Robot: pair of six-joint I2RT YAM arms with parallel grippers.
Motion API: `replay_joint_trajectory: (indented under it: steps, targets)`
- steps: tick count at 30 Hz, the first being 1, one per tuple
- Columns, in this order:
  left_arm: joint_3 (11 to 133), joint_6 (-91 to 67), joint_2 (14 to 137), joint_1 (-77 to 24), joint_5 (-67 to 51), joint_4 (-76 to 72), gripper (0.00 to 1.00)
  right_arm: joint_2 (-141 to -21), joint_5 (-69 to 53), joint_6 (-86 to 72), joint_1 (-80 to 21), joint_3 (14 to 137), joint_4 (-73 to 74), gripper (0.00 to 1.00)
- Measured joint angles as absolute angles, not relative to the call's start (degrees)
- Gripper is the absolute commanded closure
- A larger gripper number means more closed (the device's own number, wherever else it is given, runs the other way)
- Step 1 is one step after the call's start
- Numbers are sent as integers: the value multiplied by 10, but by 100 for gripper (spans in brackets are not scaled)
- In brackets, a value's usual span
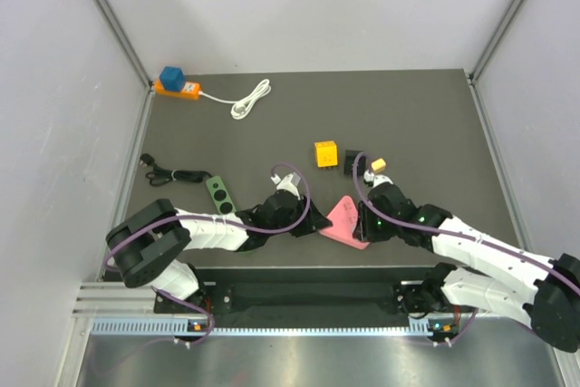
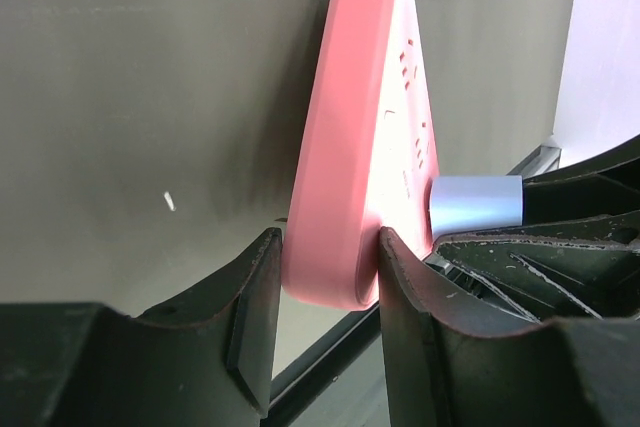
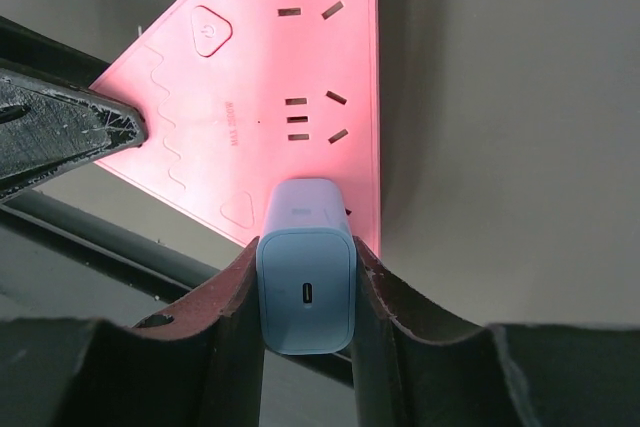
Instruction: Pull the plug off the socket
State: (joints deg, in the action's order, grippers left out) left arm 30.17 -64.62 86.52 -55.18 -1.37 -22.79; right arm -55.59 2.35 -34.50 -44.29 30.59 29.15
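Note:
A pink triangular socket lies near the table's front edge. In the left wrist view my left gripper is shut on a rounded corner of the socket, with both fingers against its sides. A light blue plug with a USB-C port stands in the socket near one corner. My right gripper is shut on the plug, one finger on each side. The plug also shows in the left wrist view. In the top view the left gripper and the right gripper flank the socket.
A green power strip with a black cord lies at the left. An orange strip with a blue adapter and a white cable are at the back left. A yellow cube and a black adapter sit behind the socket.

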Motion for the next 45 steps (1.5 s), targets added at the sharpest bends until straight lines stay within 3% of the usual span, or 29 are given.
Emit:
replay_joint_trajectory:
  steps: [23,37,45]
  targets:
    - [280,-648,856,-552,-3,-222,100,-523,-23,-303,-294,310,281,100]
    - [266,-649,839,-556,-3,-219,100,-628,-120,-283,-20,335,182,98]
    - [264,-650,839,-556,-4,-221,100,-717,-197,-291,21,335,76,85]
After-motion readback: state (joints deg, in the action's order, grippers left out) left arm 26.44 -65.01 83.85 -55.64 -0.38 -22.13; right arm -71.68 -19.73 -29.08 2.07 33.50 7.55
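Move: The right hand already holds the blue plug on the pink socket, whose middle lies about 3 cm ahead, 5 cm left and slightly below. The bare table spot it heads for is some 15 cm ahead and 11 right; the cream plug is 19 ahead, 5 right, the black adapter 19 ahead, 2 left. The left hand grips the socket's near corner, its middle about 6 cm right and 1 ahead, the blue plug 10 right and 2 back. The right hand pulls the blue plug off the left-held socket and carries it some 18 cm forward-right. ##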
